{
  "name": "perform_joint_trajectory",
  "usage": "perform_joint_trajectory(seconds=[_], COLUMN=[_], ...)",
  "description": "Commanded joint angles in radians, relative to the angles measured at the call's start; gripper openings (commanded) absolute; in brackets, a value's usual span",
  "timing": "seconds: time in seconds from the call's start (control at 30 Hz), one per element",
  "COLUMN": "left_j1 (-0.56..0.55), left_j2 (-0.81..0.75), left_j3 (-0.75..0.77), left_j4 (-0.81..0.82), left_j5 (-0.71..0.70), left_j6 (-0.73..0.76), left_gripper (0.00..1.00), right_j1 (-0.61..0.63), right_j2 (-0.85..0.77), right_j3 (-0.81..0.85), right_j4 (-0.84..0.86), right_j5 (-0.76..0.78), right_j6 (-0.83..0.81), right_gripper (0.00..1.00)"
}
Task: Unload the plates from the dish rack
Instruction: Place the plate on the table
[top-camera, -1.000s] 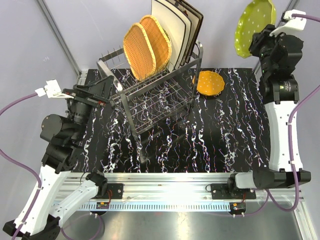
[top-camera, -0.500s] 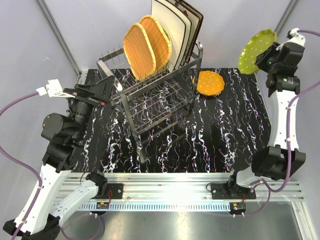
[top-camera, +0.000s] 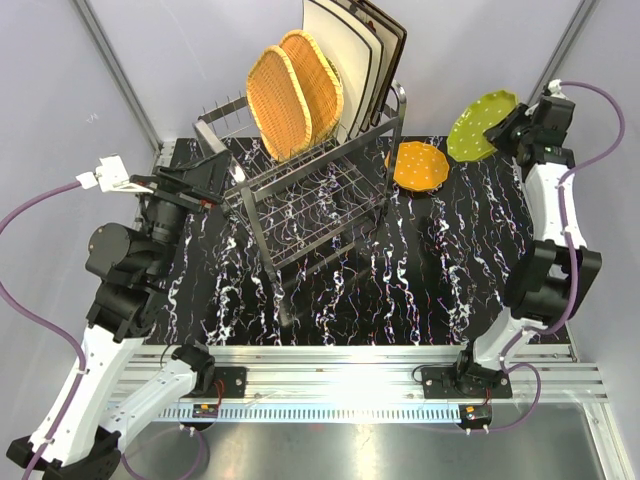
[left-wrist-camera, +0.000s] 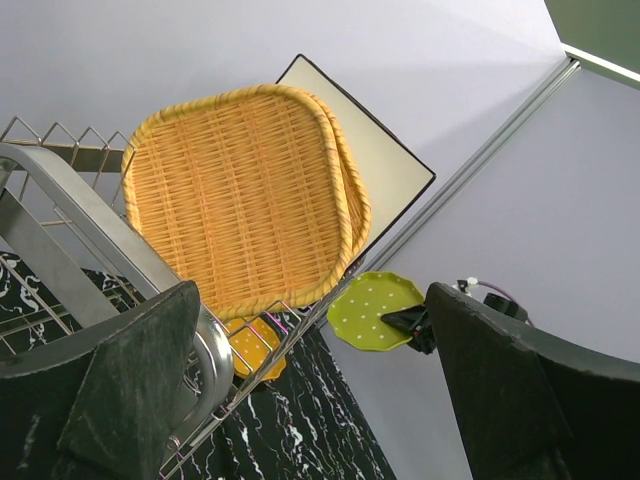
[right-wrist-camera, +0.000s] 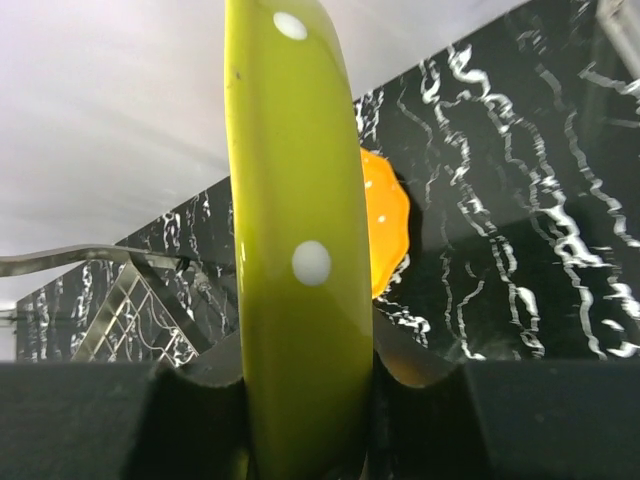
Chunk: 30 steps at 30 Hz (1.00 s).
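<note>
My right gripper (top-camera: 512, 127) is shut on the rim of a green dotted plate (top-camera: 480, 125), held tilted in the air at the back right, just right of the orange dotted plate (top-camera: 418, 165) lying on the table. In the right wrist view the green plate (right-wrist-camera: 298, 240) stands edge-on between my fingers. The chrome dish rack (top-camera: 310, 185) holds two wicker plates (top-camera: 292, 92) and cream square plates (top-camera: 345, 55) upright on its top tier. My left gripper (top-camera: 205, 180) is open beside the rack's left end, holding nothing. Its wrist view shows the wicker plates (left-wrist-camera: 235, 190).
The black marbled table (top-camera: 450, 270) spreads in front and right of the rack. Grey walls and a slanted metal post (top-camera: 120, 75) close in the back. An aluminium rail (top-camera: 340, 365) carries both arm bases at the near edge.
The right arm has swung the green plate down and left, from high at the back right to still well above the table, right of the orange plate. The left arm has stayed put.
</note>
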<state>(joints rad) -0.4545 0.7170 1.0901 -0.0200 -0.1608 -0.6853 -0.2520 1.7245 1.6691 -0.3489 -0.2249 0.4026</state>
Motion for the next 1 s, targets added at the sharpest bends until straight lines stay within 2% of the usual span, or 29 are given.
perform_joint_trajectory(seconds=[0.0,0.47,0.97], left_j1=[-0.001,-0.001,-0.001], left_j2=[0.012,0.051,0.099], left_j3=[0.008,0.034,0.042], left_j4=[0.026,-0.014,0.003], left_j5=[0.000,0.006,0.037], left_j6=[0.001,-0.028,-0.059], left_gripper=[0.99,0.99,0.99], right_j1=[-0.006,-0.006,0.010], right_j2=[0.021,0.260,0.483], right_j3=[0.055,0.106,0.216], right_j4=[0.214,0.335,0.355], right_j5=[-0.094,-0.342,-0.426], right_j6=[0.076,0.166,0.168], right_gripper=[0.00,0.00,0.00])
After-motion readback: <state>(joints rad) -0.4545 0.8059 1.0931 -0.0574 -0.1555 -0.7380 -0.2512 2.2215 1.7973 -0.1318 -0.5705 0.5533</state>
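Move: The right hand already holds the green plate by its edge; the orange plate lies on the table about 11 cm ahead of that hand, 14 cm to its left and some 28 cm below. The dish rack's middle is roughly 38 cm left, 6 cm back and 14 cm lower; its cream boards stand about 32 cm left and 8 cm ahead, slightly higher. From the left hand, the orange plate is some 36 cm ahead, 42 cm right and 48 cm below. Right hand, keeping the green plate, sinks 15 cm and forward towards the orange plate; left eases down-forward slightly. ##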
